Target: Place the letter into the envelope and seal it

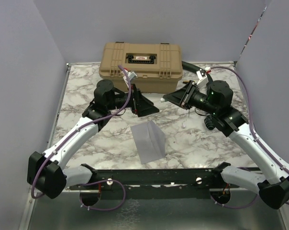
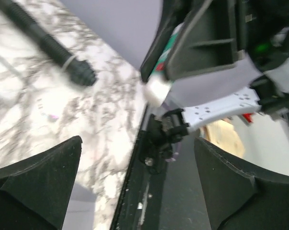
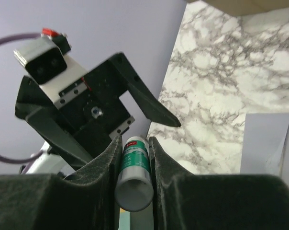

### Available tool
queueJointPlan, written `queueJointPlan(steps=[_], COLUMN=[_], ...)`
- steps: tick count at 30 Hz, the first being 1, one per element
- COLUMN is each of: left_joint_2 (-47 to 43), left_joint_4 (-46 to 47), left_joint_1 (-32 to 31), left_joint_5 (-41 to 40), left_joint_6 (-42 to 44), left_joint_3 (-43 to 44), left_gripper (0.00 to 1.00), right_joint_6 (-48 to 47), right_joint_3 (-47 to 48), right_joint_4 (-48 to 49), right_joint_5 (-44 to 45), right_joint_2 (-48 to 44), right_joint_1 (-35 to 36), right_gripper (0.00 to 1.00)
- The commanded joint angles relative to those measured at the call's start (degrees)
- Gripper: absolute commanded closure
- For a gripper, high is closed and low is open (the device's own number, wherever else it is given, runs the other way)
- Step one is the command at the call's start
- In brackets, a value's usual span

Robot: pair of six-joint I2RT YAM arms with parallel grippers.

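Note:
The grey-lavender envelope (image 1: 148, 141) lies on the marble table (image 1: 87, 139) between the two arms; its edge also shows in the right wrist view (image 3: 269, 143). The letter is out of view. My right gripper (image 3: 135, 143) is shut on a green-and-white glue stick (image 3: 135, 172), held off the table behind the envelope, with the stick's white end (image 1: 162, 101) pointing left. My left gripper (image 1: 145, 101) faces it from close by, jaws wide open and empty (image 2: 137, 187). The stick (image 2: 156, 91) shows ahead of the left fingers.
A tan hard case (image 1: 140, 64) stands at the back of the table, just behind both grippers. A black mounting rail (image 1: 159, 175) runs along the near edge. Lavender walls close in the left, back and right sides. A black hose (image 2: 49, 45) lies on the marble.

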Motion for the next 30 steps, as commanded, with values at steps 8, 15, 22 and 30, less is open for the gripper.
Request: queueJointPlan(steps=[8, 15, 22, 30], left_joint_2=[-7.1, -1.4, 5.0, 4.1], left_joint_4=[-25.6, -22.8, -16.6, -12.1], left_joint_1=[1.1, 1.2, 1.1, 1.1], left_joint_5=[-33.3, -35.3, -31.4, -35.5], left_joint_6=[3.5, -5.7, -8.3, -11.5], left_joint_3=[-7.5, -15.5, -18.7, -25.3], left_gripper=[0.45, 0.83, 0.94, 1.0], right_joint_6=[-21.2, -20.4, -19.7, -13.8], right_joint_3=[9.7, 6.4, 4.4, 1.0], right_joint_4=[-13.9, -13.3, -13.1, -10.7], right_joint_5=[30.2, 48.1, 59.1, 67.9], right_joint_2=[14.1, 21.3, 29.9, 34.8], right_joint_1=[14.1, 25.8, 36.8, 41.3], right_gripper=[1.0, 1.0, 1.0, 1.0])
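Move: The envelope lies on the table about 32 cm below the left hand, 2 cm back and 1 cm to its left. From the right hand, which holds the glue stick, its middle is some 8 cm left, 4 cm back and 33 cm down; the flap is 3 cm left and 2 cm back. The hose end lies 20 cm to the right hand's right and 5 cm ahead, the yellow-handled driver 11 cm right and 18 cm ahead. Drop both hands together towards the envelope, about 24 cm each. Swing the left one some 7 cm left and slightly forward, shutting its empty fingers and tipping them from level to slanting down over the envelope's far left part. Keep the glue stick gripped in the right, nose it out briefly, then carry it left and a little back, rolling about 60 degrees so the fingers point steeply down. ##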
